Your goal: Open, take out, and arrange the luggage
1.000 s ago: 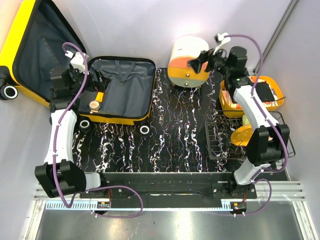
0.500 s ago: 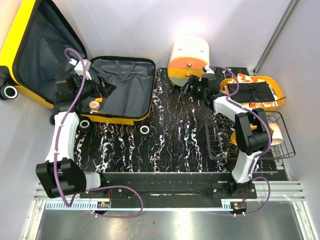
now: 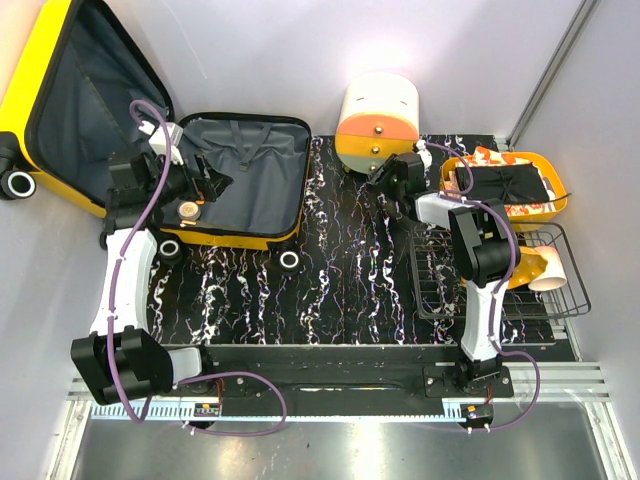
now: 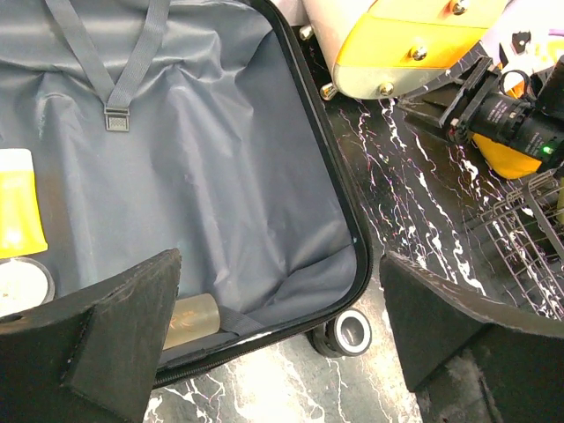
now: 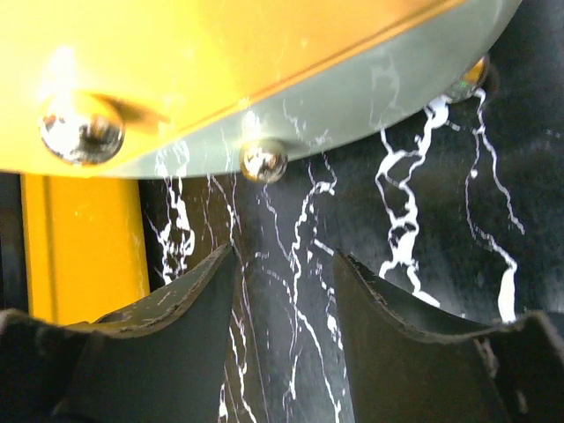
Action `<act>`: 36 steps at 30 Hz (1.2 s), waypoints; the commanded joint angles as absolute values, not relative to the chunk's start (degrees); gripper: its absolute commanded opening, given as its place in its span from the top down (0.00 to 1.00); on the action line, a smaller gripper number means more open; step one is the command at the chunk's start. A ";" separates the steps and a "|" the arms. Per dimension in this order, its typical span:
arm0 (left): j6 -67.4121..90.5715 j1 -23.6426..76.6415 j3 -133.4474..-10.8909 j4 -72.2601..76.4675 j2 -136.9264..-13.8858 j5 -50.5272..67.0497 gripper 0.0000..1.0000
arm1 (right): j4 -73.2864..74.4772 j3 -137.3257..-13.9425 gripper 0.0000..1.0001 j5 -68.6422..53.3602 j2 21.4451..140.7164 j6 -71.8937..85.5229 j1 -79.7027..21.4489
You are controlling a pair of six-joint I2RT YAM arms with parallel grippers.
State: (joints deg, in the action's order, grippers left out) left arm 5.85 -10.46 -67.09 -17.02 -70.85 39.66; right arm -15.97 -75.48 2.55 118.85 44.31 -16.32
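The luggage (image 3: pixel 255 190) lies open at the left of the table, its grey-lined lid (image 3: pixel 75 95) propped against the wall. Small toiletries sit in its left part: a yellow tube (image 4: pixel 18 211), a round jar (image 4: pixel 18 289) and an amber bottle (image 4: pixel 194 319). My left gripper (image 3: pixel 208 176) hovers open over that left part, with nothing between its fingers (image 4: pixel 115 344). In the left wrist view the lining (image 4: pixel 220 167) and one wheel (image 4: pixel 354 331) show. My right gripper (image 3: pixel 384 176) is low on the table at the foot of a round cream-and-orange case (image 3: pixel 378 118), jaws partly apart and empty.
A yellow basket (image 3: pixel 548 205) with a dark folded item stands at the right rear. A wire rack (image 3: pixel 440 285) holding orange and white pieces sits in front of it. Metal knobs (image 5: pixel 264 161) on the round case's front are just ahead of my right fingers (image 5: pixel 167 344).
My right arm has dropped from above the round case down to the table beside it, and its jaws have narrowed. My left gripper has shifted slightly right over the luggage.
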 commanded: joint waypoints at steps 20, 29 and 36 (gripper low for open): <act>2.11 -10.72 -67.94 -18.90 -71.01 39.11 0.01 | -26.72 -87.10 0.44 2.46 129.81 52.29 -14.50; 2.11 -10.72 -68.03 -18.90 -71.01 38.93 0.01 | -26.45 -86.05 0.65 2.55 129.55 53.00 -14.59; 2.72 -10.72 -67.50 -18.46 -70.75 39.29 0.01 | -27.33 -79.65 0.90 1.15 124.64 53.26 -14.85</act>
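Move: My right hand hangs half open in front of the striped drawer cabinet. The bottom drawer's gold knob is about 6 cm ahead, with no sideways offset and about 1 cm lower; the middle drawer's knob is some 5 cm above it, straight over it. The yellow basket's middle lies level with my hand, about 32 cm to the right. From my left hand, the bottom knob is roughly 22 cm ahead, 37 cm right and 22 cm lower. I slide my half-open right hand about 5 cm forward, low over the table, to the bottom drawer's knob, easing off as I get there and rolling the wrist some 10 degrees, left side up. Once the knob sits between the fingertips, I hold the hand there and close the fingers to pinch it. ##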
